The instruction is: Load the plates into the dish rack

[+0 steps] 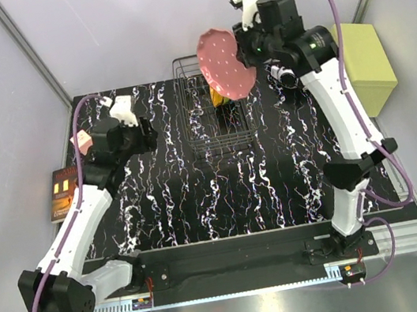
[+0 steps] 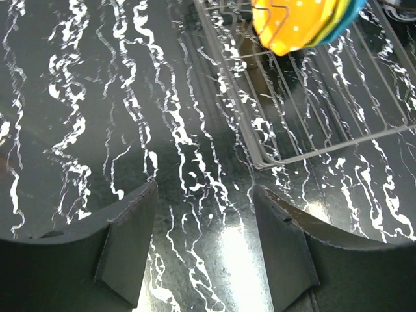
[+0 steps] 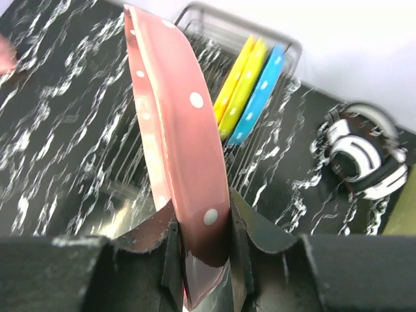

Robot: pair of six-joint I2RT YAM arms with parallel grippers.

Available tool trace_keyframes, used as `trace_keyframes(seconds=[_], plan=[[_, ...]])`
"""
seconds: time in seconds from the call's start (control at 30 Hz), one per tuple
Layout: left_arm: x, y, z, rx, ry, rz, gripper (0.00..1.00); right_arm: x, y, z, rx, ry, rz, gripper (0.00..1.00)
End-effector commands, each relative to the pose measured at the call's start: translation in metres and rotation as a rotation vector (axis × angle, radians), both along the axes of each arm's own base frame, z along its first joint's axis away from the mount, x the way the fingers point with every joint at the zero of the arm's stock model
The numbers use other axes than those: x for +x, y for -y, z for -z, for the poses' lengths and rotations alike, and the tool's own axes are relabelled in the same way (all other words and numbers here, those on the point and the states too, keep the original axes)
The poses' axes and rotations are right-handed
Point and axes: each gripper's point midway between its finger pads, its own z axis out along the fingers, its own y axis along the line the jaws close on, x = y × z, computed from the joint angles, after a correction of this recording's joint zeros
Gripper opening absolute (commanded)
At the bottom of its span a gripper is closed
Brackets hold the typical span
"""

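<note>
My right gripper (image 3: pixel 203 221) is shut on the rim of the pink plate (image 3: pixel 175 130), which it holds on edge in the air. In the top view the pink plate (image 1: pixel 227 63) hangs over the far end of the dish rack (image 1: pixel 214 115), with the right gripper (image 1: pixel 248 45) beside it. The orange plate (image 3: pixel 237 71), the yellow-green plate (image 3: pixel 250 84) and the blue plate (image 3: pixel 265 88) stand upright side by side in the dish rack (image 3: pixel 214 10). My left gripper (image 2: pixel 205 192) is open and empty, low over the table to the left of the dish rack (image 2: pixel 312 84).
A black and white round object (image 3: pixel 361 156) lies on the table right of the rack. A yellow-green box (image 1: pixel 369 65) stands at the right edge. A small pink thing (image 1: pixel 80 141) and an orange-lit card (image 1: pixel 62 192) sit at the left edge.
</note>
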Motion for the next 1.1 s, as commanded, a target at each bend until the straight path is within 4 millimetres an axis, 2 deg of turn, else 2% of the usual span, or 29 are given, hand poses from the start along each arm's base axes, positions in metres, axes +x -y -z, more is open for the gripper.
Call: trace_keyframes(seconds=[0.0,0.03,0.07,0.1,0.13,0.17,0.2,0.23,0.27,0.4,0.43,0.5,0.67,0.7,0.83,1.0,1.03,1.07], plan=[[0.001,-0.009,-0.008,-0.078,0.030,-0.043,0.63,0.025,0.007,-0.105,0.167,0.355,0.221,0.00],[0.001,-0.011,-0.008,-0.085,0.028,-0.048,0.63,0.032,-0.009,-0.098,0.146,0.365,0.226,0.00],[0.001,-0.015,-0.005,-0.097,0.021,-0.062,0.63,0.039,-0.003,-0.109,0.142,0.425,0.316,0.00],[0.000,-0.015,-0.004,-0.099,0.019,-0.061,0.63,0.044,-0.008,-0.109,0.131,0.447,0.347,0.00],[-0.001,-0.017,-0.003,-0.102,0.018,-0.067,0.63,0.050,-0.029,-0.096,0.085,0.450,0.337,0.00],[-0.001,-0.020,-0.002,-0.105,0.014,-0.075,0.63,0.055,-0.022,-0.104,0.091,0.498,0.441,0.00],[-0.002,-0.021,-0.002,-0.105,0.018,-0.079,0.63,0.058,-0.026,-0.102,0.089,0.516,0.475,0.00],[-0.003,-0.024,0.000,-0.104,0.014,-0.085,0.63,0.065,-0.040,-0.094,0.077,0.524,0.486,0.00],[-0.004,-0.025,0.001,-0.108,0.012,-0.090,0.63,0.068,-0.036,-0.102,0.119,0.563,0.563,0.00],[-0.007,-0.030,0.003,-0.123,0.016,-0.106,0.63,0.077,-0.056,-0.098,0.195,0.593,0.622,0.00],[-0.007,-0.030,0.005,-0.122,0.017,-0.105,0.63,0.081,-0.064,-0.091,0.206,0.588,0.626,0.00],[-0.008,-0.031,0.003,-0.124,0.026,-0.111,0.63,0.085,-0.061,-0.080,0.231,0.573,0.691,0.00],[-0.015,-0.034,0.007,-0.133,0.051,-0.124,0.63,0.098,-0.071,-0.049,0.262,0.532,0.739,0.00],[-0.016,-0.036,0.008,-0.134,0.053,-0.129,0.63,0.104,-0.074,-0.036,0.238,0.524,0.750,0.00],[-0.026,-0.037,0.015,-0.145,0.052,-0.128,0.64,0.113,-0.079,-0.019,0.192,0.524,0.761,0.00],[-0.035,-0.039,0.015,-0.179,0.064,-0.130,0.64,0.129,-0.092,0.005,0.145,0.540,0.753,0.00],[-0.035,-0.039,0.015,-0.180,0.066,-0.132,0.65,0.131,-0.093,0.007,0.146,0.546,0.753,0.00],[-0.036,-0.040,0.015,-0.181,0.070,-0.134,0.70,0.134,-0.094,0.010,0.143,0.548,0.754,0.00]])
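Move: The pink plate, already pinched in the right gripper, is bound for the free dish rack slot just left of the orange plate: about 21 cm ahead, 11 cm left and 30 cm below that hand. At much the same reach, the orange plate stands some 8 cm left and the blue plate 3 cm left; the headphones lie 27 cm ahead, 16 cm right. From the left gripper, the slot is roughly 28 cm ahead, 17 cm right. Carry the pink plate with the right gripper forward about 13 cm and left 10 over the dish rack, sinking once it is out there, towards the slot beside the orange plate. Keep the pinch while swinging the wrist clockwise some 35 degrees and tipping the fingers up towards level. Ease the empty, open left gripper back, left and down a little, away from the rack. ##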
